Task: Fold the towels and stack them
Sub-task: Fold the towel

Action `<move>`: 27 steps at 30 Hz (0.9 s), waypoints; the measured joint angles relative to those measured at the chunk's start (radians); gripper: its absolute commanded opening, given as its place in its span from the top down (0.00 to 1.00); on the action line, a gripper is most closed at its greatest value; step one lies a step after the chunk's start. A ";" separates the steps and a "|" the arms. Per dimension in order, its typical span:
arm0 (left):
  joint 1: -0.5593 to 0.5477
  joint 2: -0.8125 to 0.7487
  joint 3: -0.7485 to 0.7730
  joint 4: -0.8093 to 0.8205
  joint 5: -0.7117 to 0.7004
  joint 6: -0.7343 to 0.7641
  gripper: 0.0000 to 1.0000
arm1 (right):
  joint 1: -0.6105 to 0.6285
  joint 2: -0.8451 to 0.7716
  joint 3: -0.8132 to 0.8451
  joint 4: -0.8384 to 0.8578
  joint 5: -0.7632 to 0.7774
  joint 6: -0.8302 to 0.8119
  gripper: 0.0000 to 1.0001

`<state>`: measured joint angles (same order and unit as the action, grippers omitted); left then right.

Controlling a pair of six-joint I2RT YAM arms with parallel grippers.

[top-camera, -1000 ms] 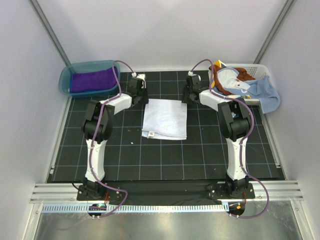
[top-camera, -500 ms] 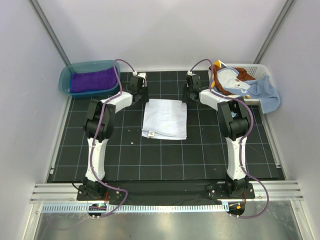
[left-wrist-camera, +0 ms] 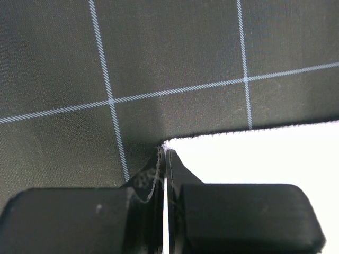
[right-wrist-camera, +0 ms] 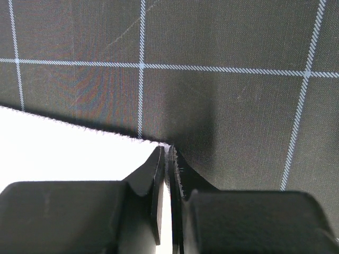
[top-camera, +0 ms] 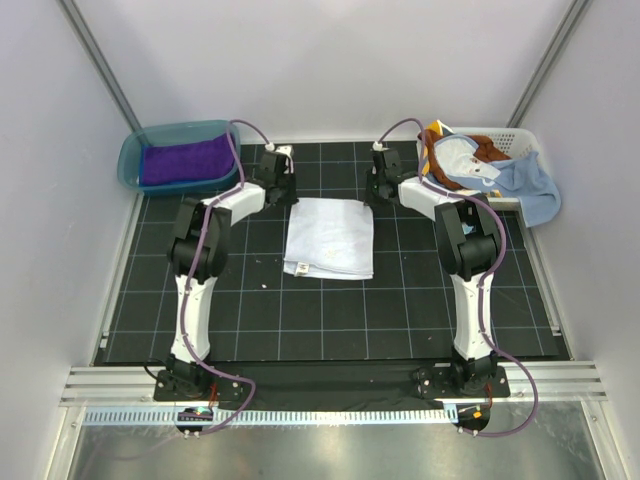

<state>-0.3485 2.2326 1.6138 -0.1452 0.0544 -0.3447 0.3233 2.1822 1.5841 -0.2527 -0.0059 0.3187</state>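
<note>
A white towel lies folded flat on the black gridded mat. My left gripper is shut on its far left corner; in the left wrist view the pinched white edge shows between the fingers and the towel spreads right. My right gripper is shut on the far right corner, with the towel spreading left of the gripper. A purple towel lies in the teal tub. Light blue and orange-brown towels hang from the white basket.
The tub stands at the far left corner, the basket at the far right corner. White walls close in on both sides and behind. A metal rail crosses the near edge by the arm bases.
Both grippers have closed onto the far corners of the white towel. The arms have barely shifted.
</note>
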 measured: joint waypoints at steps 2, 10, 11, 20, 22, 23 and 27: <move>0.004 0.000 0.000 0.001 0.006 -0.019 0.99 | 0.000 0.000 0.000 0.000 0.000 -0.003 0.90; 0.031 -0.005 -0.027 0.070 0.054 -0.077 0.99 | 0.000 -0.002 -0.009 0.027 0.007 -0.010 0.91; 0.035 -0.008 -0.043 0.089 0.058 -0.081 0.99 | 0.000 -0.004 -0.016 0.036 0.008 -0.010 0.91; 0.042 -0.082 -0.165 0.208 0.089 -0.112 1.00 | 0.000 -0.103 -0.097 0.091 0.019 -0.010 0.91; 0.043 -0.096 -0.174 0.227 0.092 -0.119 1.00 | 0.000 -0.129 -0.106 0.106 0.020 -0.010 0.91; 0.043 -0.103 -0.179 0.239 0.095 -0.121 1.00 | 0.000 -0.143 -0.113 0.113 0.020 -0.010 0.91; 0.043 -0.123 -0.194 0.267 0.103 -0.127 1.00 | 0.000 -0.193 -0.150 0.148 0.018 -0.010 0.91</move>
<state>-0.3050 2.1098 1.4200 0.1215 0.1570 -0.4721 0.3233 1.9888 1.4342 -0.1047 0.0124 0.3092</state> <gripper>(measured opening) 0.018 0.119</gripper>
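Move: Both hands already pinch the white towel by its far corners, just above the table and roughly 20 cm apart. The towel's near edge, at its middle, lies about 20 cm back and 9 cm right of the left hand, or 20 cm back and 11 cm left of the right hand. The teal tub with the purple towel stands some 30 cm left and 10 cm ahead of the left hand; the laundry basket is about 33 cm right and 8 cm ahead of the right hand. After barely shifting at first, both hands keep their pinch on the white towel's far corners and lift them nearly straight up off the table, the left by about 4 cm and the right faster, by 6 to 7 cm. The right hand's fingers tip up some 10 degrees towards forward, while the left tips up a little less and rolls about 10 degrees with its left side going down. ##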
